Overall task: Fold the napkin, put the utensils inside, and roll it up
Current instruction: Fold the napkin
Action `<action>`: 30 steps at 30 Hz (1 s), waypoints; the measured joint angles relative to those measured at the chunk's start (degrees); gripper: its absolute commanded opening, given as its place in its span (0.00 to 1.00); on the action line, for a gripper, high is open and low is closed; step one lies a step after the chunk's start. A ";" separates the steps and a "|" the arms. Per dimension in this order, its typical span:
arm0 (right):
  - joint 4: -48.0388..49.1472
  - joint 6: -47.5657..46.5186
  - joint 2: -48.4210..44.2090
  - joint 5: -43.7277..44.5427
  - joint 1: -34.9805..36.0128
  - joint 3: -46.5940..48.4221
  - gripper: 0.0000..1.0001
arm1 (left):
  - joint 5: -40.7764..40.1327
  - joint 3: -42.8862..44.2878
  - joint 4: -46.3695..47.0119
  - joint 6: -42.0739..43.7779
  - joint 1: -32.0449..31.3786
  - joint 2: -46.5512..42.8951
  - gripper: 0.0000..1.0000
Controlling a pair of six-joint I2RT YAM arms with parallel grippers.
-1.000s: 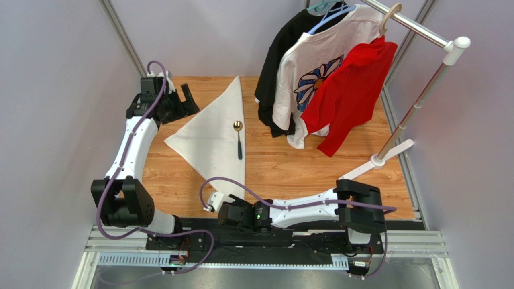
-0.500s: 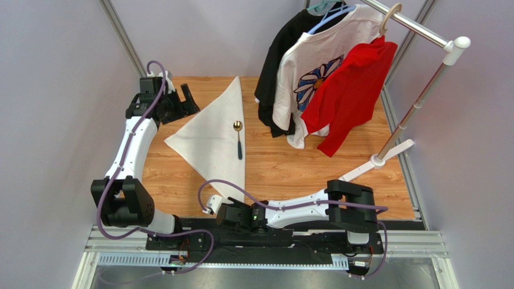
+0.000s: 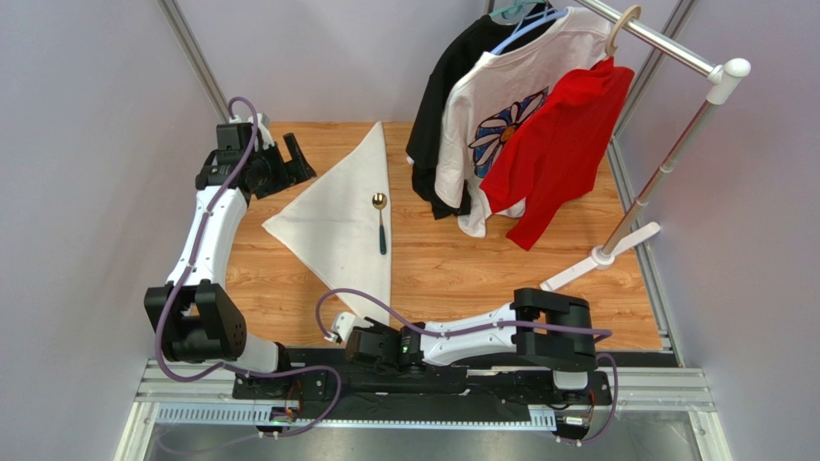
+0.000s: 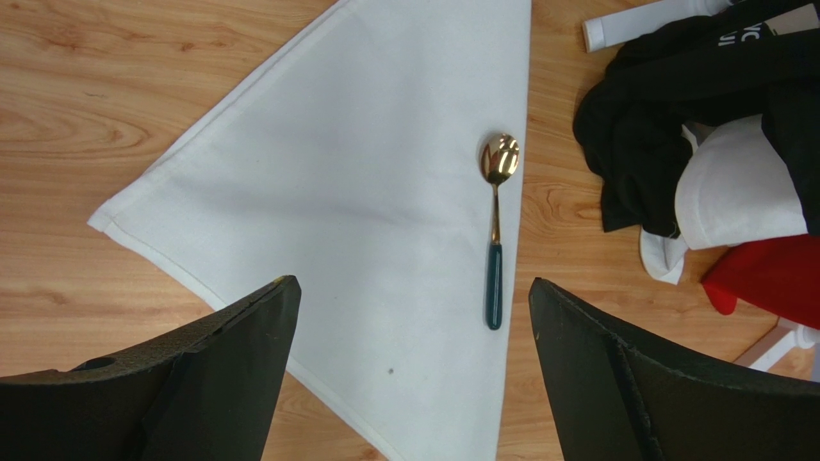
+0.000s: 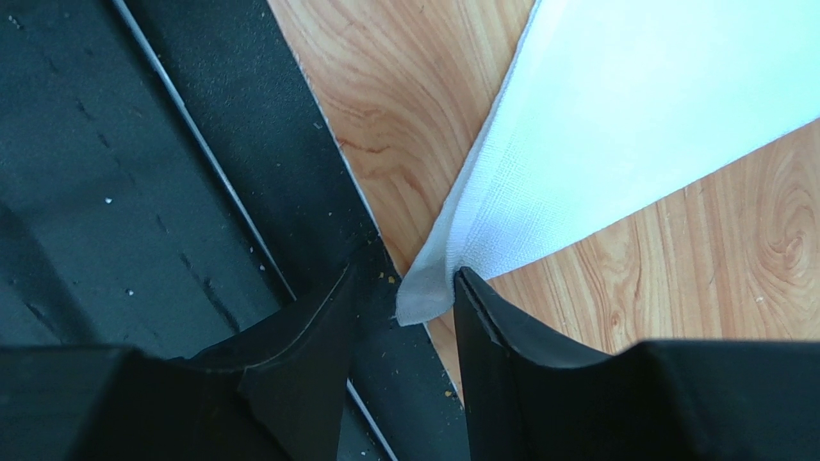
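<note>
The white napkin (image 3: 337, 216) lies flat on the wooden table, folded into a triangle. It also shows in the left wrist view (image 4: 366, 192). The spoon (image 3: 380, 221) lies along its right edge, gold bowl away from me, dark handle toward me, also in the left wrist view (image 4: 495, 240). My left gripper (image 3: 292, 161) is open and empty, above the napkin's left corner (image 4: 412, 283). My right gripper (image 3: 371, 328) is at the table's near edge. Its jaws stand apart, and the napkin's near corner (image 5: 423, 298) lies between the fingertips (image 5: 404, 279), touching one finger.
A clothes rack (image 3: 664, 163) stands at the back right with a black shirt (image 3: 448, 86), a white flower-print T-shirt (image 3: 491, 125) and a red shirt (image 3: 558, 144) hanging low over the table. A black strip (image 5: 173, 144) runs along the table's near edge.
My right gripper has lowered a little toward the table. My left gripper has barely moved. The napkin and spoon have not moved.
</note>
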 measured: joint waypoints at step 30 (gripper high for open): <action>-3.69 2.54 1.31 3.43 1.14 2.62 0.00 | 7.37 -1.29 1.25 -2.58 3.72 1.79 0.98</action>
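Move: Right between the right hand's half-open fingers lies the napkin's near corner, barely 1 cm ahead of the hand point and about at its height, over the table's front edge. The spoon lies on the napkin some 25 cm ahead and about 1 cm left; the napkin's left corner is roughly 25 cm ahead and 24 cm left. For the left hand, that near corner is about 31 cm back, 20 cm right and 22 cm below. Closing on the napkin's near corner, the right fingers shrink their gap by about half, until both sides bear on the cloth in a pinch. Staying low at the table's front edge, the hand eases forward about 1 cm, then draws back to where it began without lifting. ##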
